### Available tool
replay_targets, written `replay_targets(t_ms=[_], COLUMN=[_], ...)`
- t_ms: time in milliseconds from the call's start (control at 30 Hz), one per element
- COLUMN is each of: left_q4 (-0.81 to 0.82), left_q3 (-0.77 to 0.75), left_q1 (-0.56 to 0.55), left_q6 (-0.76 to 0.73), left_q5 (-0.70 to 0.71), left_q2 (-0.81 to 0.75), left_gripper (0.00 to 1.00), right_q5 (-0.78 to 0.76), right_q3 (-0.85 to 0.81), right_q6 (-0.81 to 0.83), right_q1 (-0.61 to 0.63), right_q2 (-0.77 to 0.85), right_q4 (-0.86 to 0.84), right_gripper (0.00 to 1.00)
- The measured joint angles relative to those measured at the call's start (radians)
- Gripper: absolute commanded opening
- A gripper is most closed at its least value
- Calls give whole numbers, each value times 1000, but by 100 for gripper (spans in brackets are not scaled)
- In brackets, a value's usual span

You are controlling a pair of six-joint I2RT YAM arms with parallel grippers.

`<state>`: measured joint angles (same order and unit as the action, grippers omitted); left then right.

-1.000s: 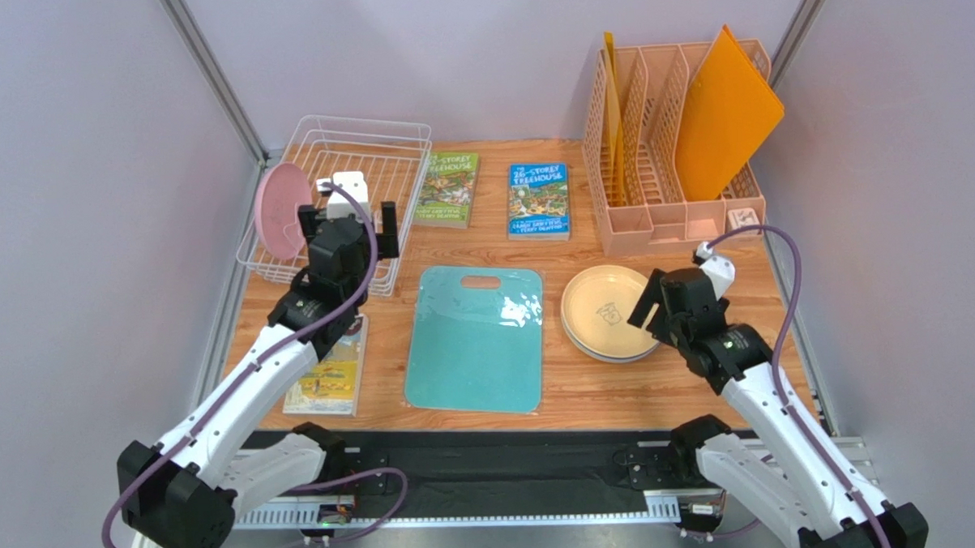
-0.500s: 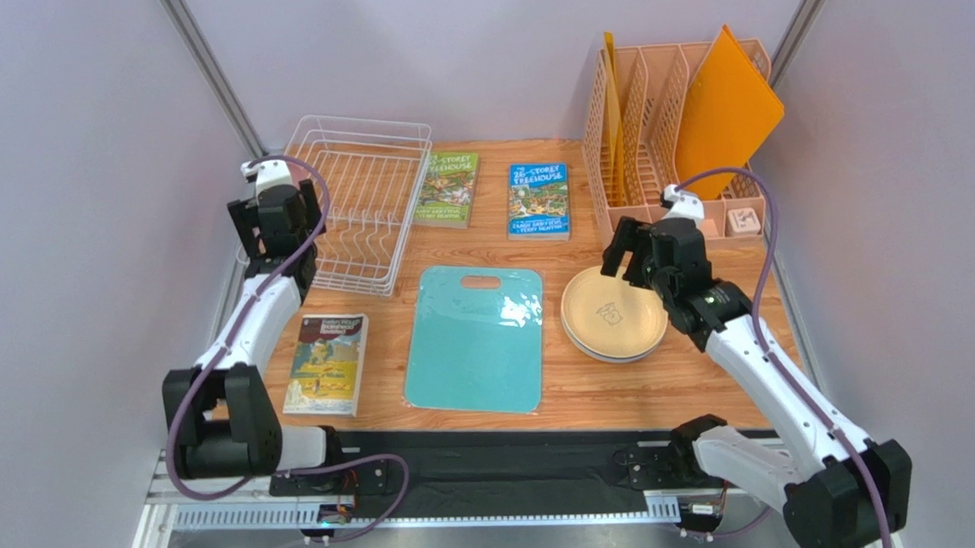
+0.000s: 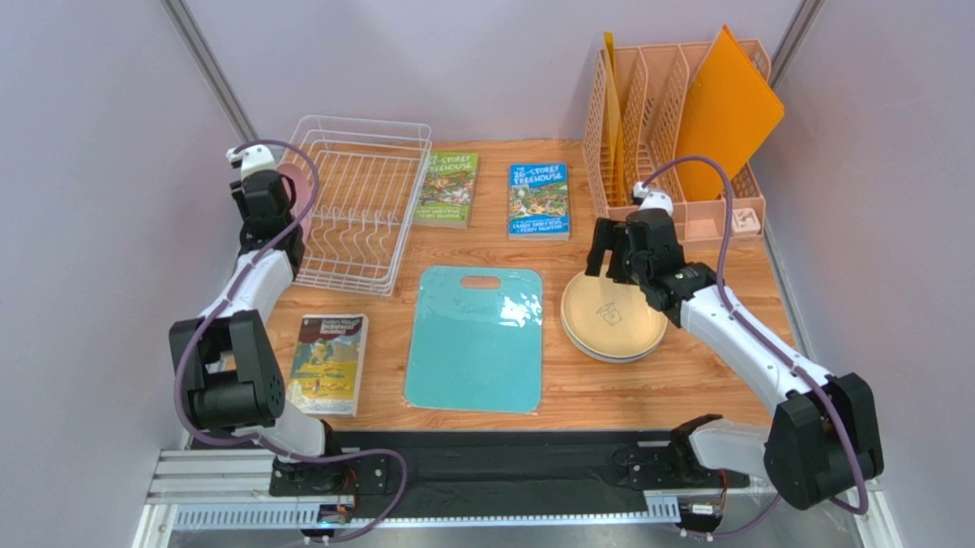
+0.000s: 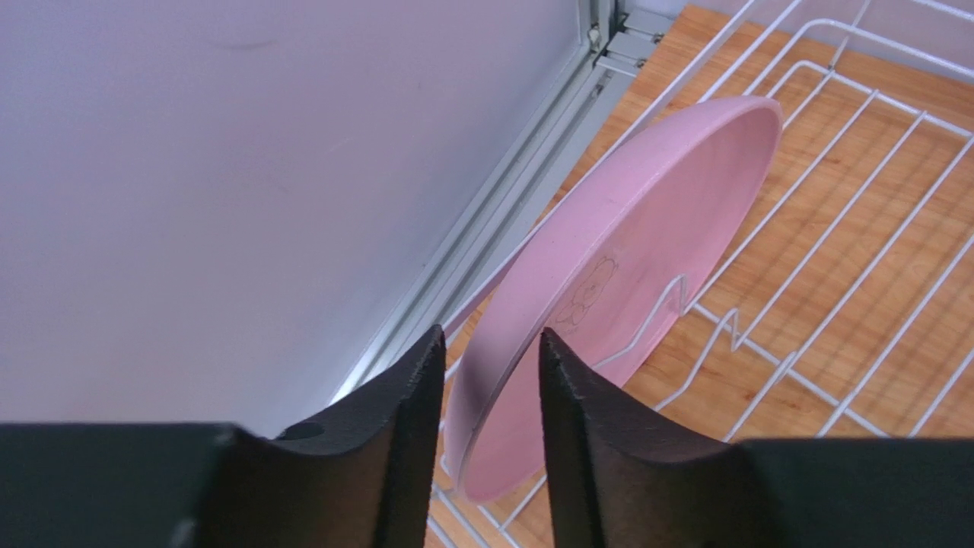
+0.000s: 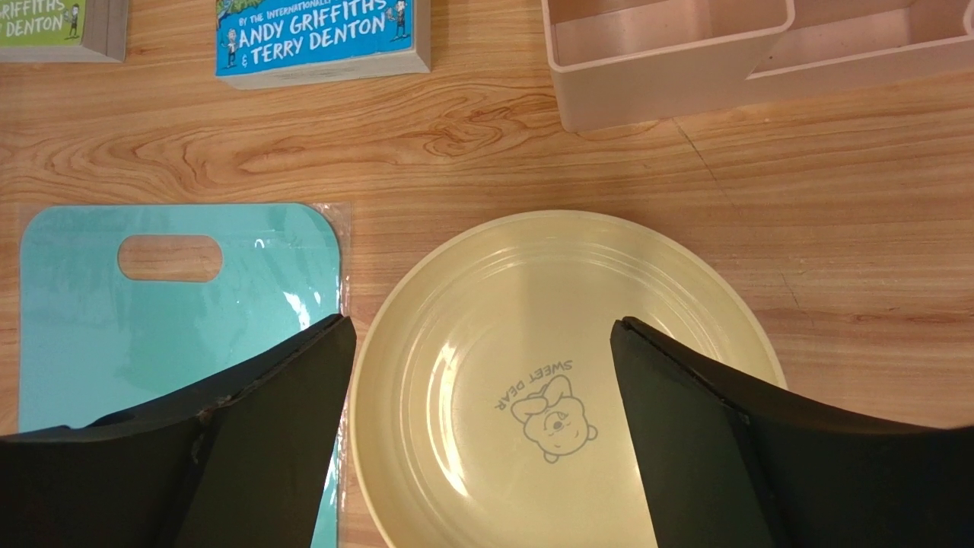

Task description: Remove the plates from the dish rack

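A pink plate [image 4: 640,228] stands on edge at the left side of the white wire dish rack [image 3: 359,123]. In the top view it is partly hidden under my left gripper [image 3: 262,207]. The left gripper [image 4: 489,333] has its fingers on either side of the plate's rim, half narrowed, with a thin gap still showing at the left finger. My right gripper [image 3: 612,264] hovers wide open and holds nothing. It is over a stack of tan-yellow plates [image 3: 613,318] lying flat on the table, and the top plate [image 5: 549,285] carries a small bear mark.
A teal cutting board [image 3: 476,338] lies left of the stack. Two books [image 3: 448,188] [image 3: 539,199] lie at the back, and a third book [image 3: 329,362] at the near left. A peach organizer [image 3: 661,219] with orange boards [image 3: 724,114] stands back right. The enclosure's frame rail [image 4: 503,206] runs close along the rack's left.
My left gripper moved from over the rack to its left edge and narrowed around the pink plate's rim. My right gripper moved back and left, to above the plate stack.
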<state>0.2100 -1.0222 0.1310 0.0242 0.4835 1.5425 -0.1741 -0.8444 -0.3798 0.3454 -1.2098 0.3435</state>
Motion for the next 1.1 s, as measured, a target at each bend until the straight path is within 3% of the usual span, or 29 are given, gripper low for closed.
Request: replay_targets(t_ms=[67,100,200,667,933,1100], left_q4=[10,14,15,-34,180,260], left_q3=[0,0,0,6,42,46], left_q1=[0,0,0,-16,-138,-202], left_q6=[-16,-19,-55,-122,-284,-333], left_q5=[0,0,9,34,250,298], left_q2=[5,5,5,-53,-63,-71], left_gripper=[25,13,0,0,0,0], right_q5=[2,3,5,12,13,13], right_q3=[0,0,0,0,0,0], right_q6=[3,3,3,3,3,5], right_q1=[0,0,0,0,0,0], right_q2=[-11,-14,-14,-14,-12,10], right_q4=[-5,-6,-8,-12,-11,-11], right_gripper=[90,90,90,90,91,91])
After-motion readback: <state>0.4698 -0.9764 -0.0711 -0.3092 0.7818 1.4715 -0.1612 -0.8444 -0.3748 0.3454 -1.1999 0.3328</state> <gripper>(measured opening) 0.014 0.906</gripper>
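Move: The left hand's half-open fingers straddle the rim of the pink plate, whose middle lies about 5 cm ahead, 5 cm right and 5 cm below. The dish rack's middle is some 18 cm right of this hand, 3 ahead and 15 below; the green book sits about 37 cm right, 7 ahead and 18 below. From the right hand, the pink plate is roughly 66 cm left, 11 ahead, at about its height. The left fingers close on the pink plate's rim, lift it about 7 cm and carry it some 4 right. ##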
